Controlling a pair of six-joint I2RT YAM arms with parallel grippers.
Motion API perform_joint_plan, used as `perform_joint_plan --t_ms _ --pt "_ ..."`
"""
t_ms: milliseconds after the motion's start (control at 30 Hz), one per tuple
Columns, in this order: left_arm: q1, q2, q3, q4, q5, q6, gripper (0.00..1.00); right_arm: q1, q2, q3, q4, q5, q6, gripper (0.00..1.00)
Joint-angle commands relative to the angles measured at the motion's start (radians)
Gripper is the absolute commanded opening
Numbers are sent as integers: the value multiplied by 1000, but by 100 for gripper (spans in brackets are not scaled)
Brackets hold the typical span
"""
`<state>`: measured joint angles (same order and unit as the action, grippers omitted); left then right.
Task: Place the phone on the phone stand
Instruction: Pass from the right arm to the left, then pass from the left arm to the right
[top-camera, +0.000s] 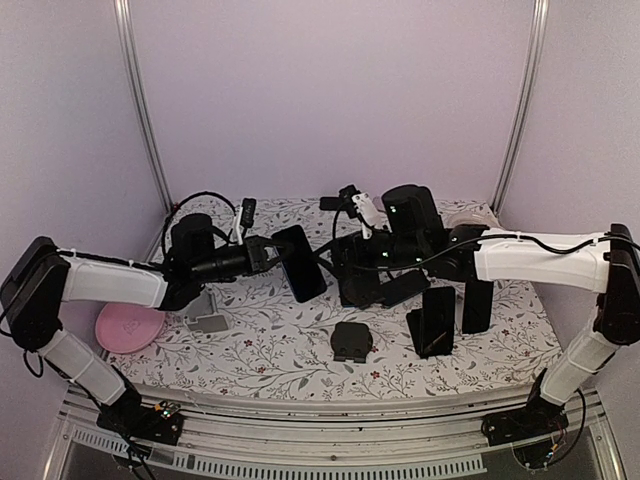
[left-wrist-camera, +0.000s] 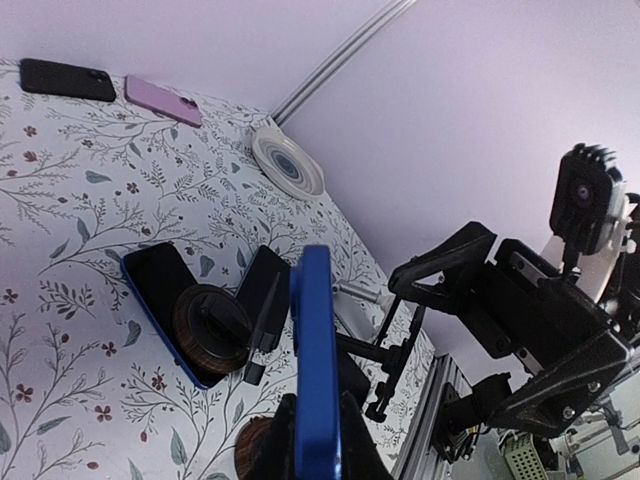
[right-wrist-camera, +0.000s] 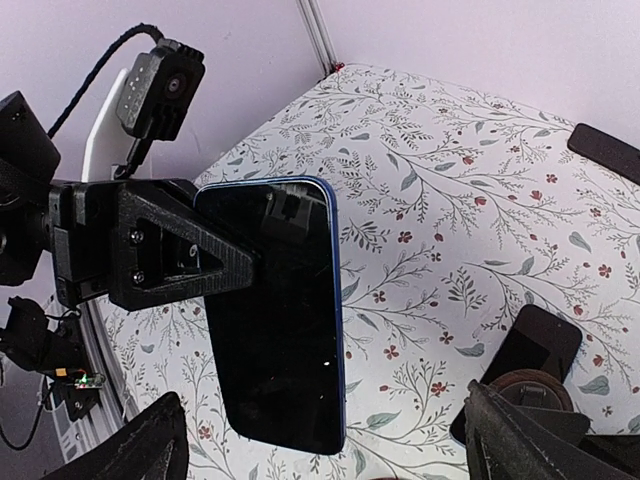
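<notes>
My left gripper is shut on a blue-edged phone and holds it in the air over the middle of the table. In the left wrist view the phone stands edge-on between the fingers. The right wrist view shows its dark screen facing my right gripper. That gripper is open just right of the phone and does not touch it. A low black phone stand sits on the cloth in front of both grippers.
Two dark upright slabs stand to the right; the left wrist view shows another blue-edged phone, near the middle, with a round brown base. At the back lie a black phone, a purple phone and a white plate. A pink plate and a grey piece lie on the left.
</notes>
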<state>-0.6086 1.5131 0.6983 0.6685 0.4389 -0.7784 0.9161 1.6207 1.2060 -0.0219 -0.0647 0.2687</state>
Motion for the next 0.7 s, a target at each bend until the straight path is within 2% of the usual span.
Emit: perform_joint_plan --t_ms 0,267,433,667 --pt "-25 -60 -15 46 70 93 0 -2 -90 -57 35 -21 35 96" --pt "-83 -88 -3 22 120 175 0 -46 -242 -235 170 -64 66 96" --pt "-126 -95 12 9 137 232 0 -72 -329 -301 195 -111 70 96" --pt "-173 -79 43 -1 162 282 0 -86 -421 -387 281 -252 46 93"
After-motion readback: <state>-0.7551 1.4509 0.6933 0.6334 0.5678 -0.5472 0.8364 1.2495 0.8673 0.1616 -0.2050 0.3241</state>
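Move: Already gripping the upright phone, the left hand has the empty round phone stand about 12 cm back, 11 cm to its right and 17 cm below. A second stand is roughly 3 cm ahead and 14 cm right of that hand, 17 cm lower; a flat phone lies level with it, 24 cm right and 20 cm down. From the open right hand the empty stand is about 10 cm back, 4 cm right and 19 cm down. Back towards its base and to the right goes the left hand, about 9 cm in all and rising slightly, carrying the upright phone towards the empty round stand with its fingers still shut on it; the wrist turns some 15 degrees clockwise and tips up. The right hand, already free and wide open, withdraws from the phone to the right, rising and drawing back, about 9 cm. ##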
